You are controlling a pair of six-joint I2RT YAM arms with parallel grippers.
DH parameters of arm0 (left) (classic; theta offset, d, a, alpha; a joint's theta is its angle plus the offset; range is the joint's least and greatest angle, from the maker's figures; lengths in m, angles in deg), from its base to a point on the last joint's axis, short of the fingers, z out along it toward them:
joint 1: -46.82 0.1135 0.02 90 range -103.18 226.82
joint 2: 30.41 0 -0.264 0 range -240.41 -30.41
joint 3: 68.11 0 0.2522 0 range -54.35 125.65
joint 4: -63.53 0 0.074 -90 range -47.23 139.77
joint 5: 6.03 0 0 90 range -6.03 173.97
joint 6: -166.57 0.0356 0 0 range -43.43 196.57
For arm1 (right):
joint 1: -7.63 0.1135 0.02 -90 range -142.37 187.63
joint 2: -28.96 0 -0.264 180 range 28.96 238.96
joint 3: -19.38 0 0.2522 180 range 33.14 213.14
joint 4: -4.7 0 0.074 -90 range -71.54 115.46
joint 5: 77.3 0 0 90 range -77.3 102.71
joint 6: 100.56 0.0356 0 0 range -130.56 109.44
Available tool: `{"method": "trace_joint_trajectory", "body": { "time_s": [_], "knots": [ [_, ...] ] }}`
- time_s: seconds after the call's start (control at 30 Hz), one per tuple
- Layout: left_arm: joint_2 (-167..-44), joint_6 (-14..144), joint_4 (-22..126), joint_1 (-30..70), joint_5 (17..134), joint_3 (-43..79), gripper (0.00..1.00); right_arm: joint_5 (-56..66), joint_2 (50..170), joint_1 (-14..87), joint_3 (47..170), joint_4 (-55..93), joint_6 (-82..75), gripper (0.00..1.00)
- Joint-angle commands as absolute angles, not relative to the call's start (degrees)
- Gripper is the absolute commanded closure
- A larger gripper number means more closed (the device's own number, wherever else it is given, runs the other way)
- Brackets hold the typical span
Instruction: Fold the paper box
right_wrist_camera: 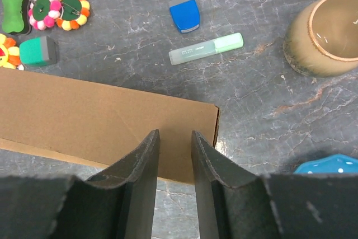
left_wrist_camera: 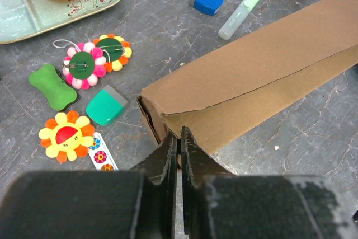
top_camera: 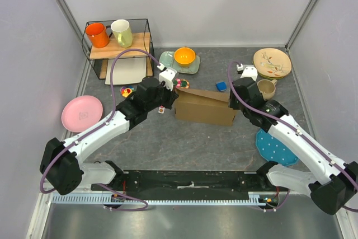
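Observation:
The paper box (top_camera: 204, 109) is a long brown cardboard box lying across the middle of the table. In the left wrist view its lid (left_wrist_camera: 263, 54) is not fully down at the left end. My left gripper (left_wrist_camera: 179, 133) is shut, with its tips pressed at the box's near left corner (top_camera: 177, 90). Whether cardboard is nipped between them does not show. My right gripper (right_wrist_camera: 175, 134) is open and hovers over the right end of the box (right_wrist_camera: 84, 110), with nothing between its fingers. In the top view it sits at that end (top_camera: 235, 98).
Behind the box lie a blue eraser (right_wrist_camera: 184, 14), a green highlighter (right_wrist_camera: 206, 48), a green eraser (left_wrist_camera: 107, 106) and felt flower toys (left_wrist_camera: 95, 60). A brown cup (right_wrist_camera: 327, 32), a teal tray (top_camera: 168, 60) with a yellow bowl (top_camera: 184, 56), a beige plate (top_camera: 272, 62), a pink plate (top_camera: 82, 113), a blue dotted plate (top_camera: 278, 146) and a mug rack (top_camera: 118, 40) surround it.

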State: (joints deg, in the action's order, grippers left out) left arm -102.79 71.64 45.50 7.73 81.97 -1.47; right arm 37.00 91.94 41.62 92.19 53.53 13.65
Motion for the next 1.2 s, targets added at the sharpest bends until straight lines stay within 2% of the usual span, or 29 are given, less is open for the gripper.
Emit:
{"method": "trace_joint_trajectory", "body": {
  "time_s": [0.0, 0.17, 0.7, 0.87, 1.17],
  "knots": [
    [-103.53, 70.77, 35.28, 7.18, 80.28, -1.71, 0.87, 35.73, 90.49, 41.73, 89.57, 53.96, 14.31, 0.63],
    [-101.78, 71.56, 34.48, 7.44, 81.16, 0.49, 0.81, 36.0, 90.31, 41.64, 90.88, 54.05, 14.32, 0.62],
    [-99.31, 72.18, 35.44, 8.15, 82.92, 1.9, 0.77, 35.91, 90.57, 41.73, 91.24, 54.14, 14.14, 0.61],
    [-98.43, 71.12, 37.73, 8.5, 82.12, 1.19, 0.64, 35.91, 90.4, 41.64, 91.06, 54.32, 14.05, 0.61],
    [-99.4, 69.36, 40.1, 9.03, 81.95, 1.72, 0.66, 35.91, 90.13, 41.73, 90.88, 54.23, 13.96, 0.61]
  ]
}}
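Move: The left hand's nearly shut fingers are at the box's left end, with the upright side flap right at their tips, about 1 cm to the right and 2 cm lower. From this hand the slanting lid's middle lies some 12 cm to the right and about level front to back, and the flower badges lie on the table about 11 cm ahead and 2 cm to the right. From the right hand, open over the lid's right end, the lid's middle is about 11 cm to the left, that side flap some 23 cm to the left and 1 cm farther out, and the marker about 8 cm ahead and 2 cm to the right. The left hand lets go of the side flap at the box's left end, opening its fingers to about a third while backing off some 2 cm back towards its base and 2 cm to the left, with hardly any change of height and only a slight tilt, and then it hovers open just off the flap. The right hand stays where it is at the lid's right end, half-open fingertips resting on the cardboard. ##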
